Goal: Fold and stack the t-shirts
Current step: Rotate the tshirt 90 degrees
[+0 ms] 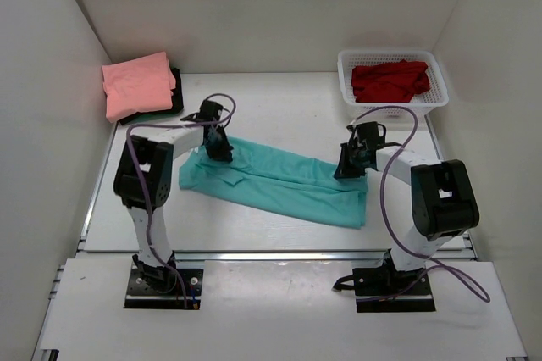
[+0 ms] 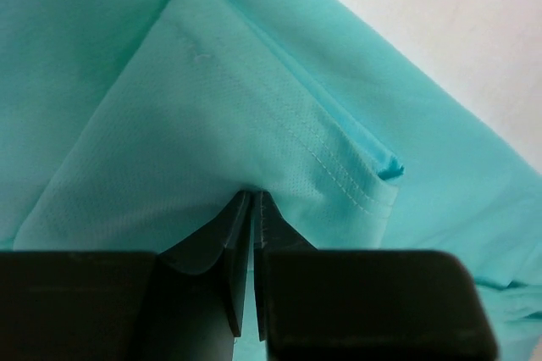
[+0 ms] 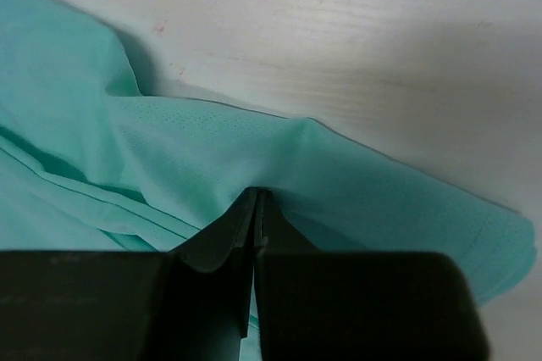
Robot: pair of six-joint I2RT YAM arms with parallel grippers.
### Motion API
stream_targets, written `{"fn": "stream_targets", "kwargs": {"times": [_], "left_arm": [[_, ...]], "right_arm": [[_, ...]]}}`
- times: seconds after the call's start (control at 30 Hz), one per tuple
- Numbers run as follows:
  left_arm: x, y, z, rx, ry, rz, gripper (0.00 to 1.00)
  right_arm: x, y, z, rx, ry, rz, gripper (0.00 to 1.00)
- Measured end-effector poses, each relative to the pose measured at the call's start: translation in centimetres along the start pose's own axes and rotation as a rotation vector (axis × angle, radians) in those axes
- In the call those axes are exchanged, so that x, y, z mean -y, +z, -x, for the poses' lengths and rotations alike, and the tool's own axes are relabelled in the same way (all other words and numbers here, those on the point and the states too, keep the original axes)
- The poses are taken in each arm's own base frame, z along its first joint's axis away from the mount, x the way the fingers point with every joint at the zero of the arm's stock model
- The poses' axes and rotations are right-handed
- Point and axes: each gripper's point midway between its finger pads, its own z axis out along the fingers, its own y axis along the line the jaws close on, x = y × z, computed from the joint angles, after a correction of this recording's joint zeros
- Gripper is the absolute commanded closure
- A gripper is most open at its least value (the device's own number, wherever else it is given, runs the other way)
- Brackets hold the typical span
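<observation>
A teal t-shirt (image 1: 279, 183) lies folded into a long band across the middle of the table. My left gripper (image 1: 222, 151) is at its far left end, shut on a fold of the teal cloth (image 2: 212, 124) by a stitched sleeve hem (image 2: 356, 176). My right gripper (image 1: 349, 168) is at the band's far right edge, shut on a raised ridge of the same shirt (image 3: 212, 158). A folded salmon pink t-shirt (image 1: 137, 83) rests on a very dark t-shirt (image 1: 177, 90) at the back left. A red t-shirt (image 1: 389, 80) lies crumpled in the basket.
A white mesh basket (image 1: 440, 94) stands at the back right corner. White walls close in the table on the left, back and right. Bare white tabletop (image 3: 381, 39) lies just beyond the shirt's far edge.
</observation>
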Motion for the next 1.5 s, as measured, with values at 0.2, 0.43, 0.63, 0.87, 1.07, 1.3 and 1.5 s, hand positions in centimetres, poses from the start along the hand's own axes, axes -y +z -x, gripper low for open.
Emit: {"fn": "stream_targets", "kwargs": {"times": [0.2,0.43,0.63,0.87,1.07,1.3,1.5], "left_arm": [[5.4,4.3,8.4,0.033,0.152,-0.021,0.83],[11.5,7.6,13.1,0.097,0.297,-0.118,0.82],[14.6,8.5,12.7,0.072,0.343,-0.215,0.81],[18.8,9.9,13.0,0.107,0.361,-0.364,0.8],[20.8,10.5,13.0,0.126,0.348,-0.449,0.8],[20.9,10.5,13.7,0.134,0.332,-0.488,0.8],[20.5,10.4,14.2,0.131,0.318,-0.499,0.8]], "right_arm": [[-3.5,-0.4,-3.0,-0.065,0.017,-0.055,1.0],[-10.1,-1.9,-8.3,-0.089,0.053,0.016,1.0],[-13.3,-0.9,-11.2,-0.088,0.088,0.094,1.0],[-17.4,1.0,-11.9,-0.101,0.042,0.199,1.0],[-21.3,0.4,-9.0,-0.025,-0.104,0.262,1.0],[-19.2,-2.3,-3.6,0.141,-0.139,0.175,0.99],[-12.2,-1.8,-5.3,0.095,-0.074,-0.015,1.0]]}}
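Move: The left gripper, nearly closed, is on the t-shirt's left end; the folded t-shirt's middle lies about 20 cm to its right and 12 cm back, level with the fingertips. The shut right gripper is at the far edge near the right end, with the middle about 23 cm to its left and 4 cm back. The basket sits roughly 19 cm right of the right gripper and 38 cm ahead. The pink shirt pile is some 30 cm left of the left gripper and 30 cm ahead. Keep the left fingertips down on the t-shirt's left end and drag it about 22 cm forward, then increasingly right, turning the wrist clockwise. Meanwhile sweep the shut right fingers, low on the cloth, back and left to haul the right end round; then lift them off some 7 cm, swing forward and back to the right, and start sinking over the right-hand edge. ##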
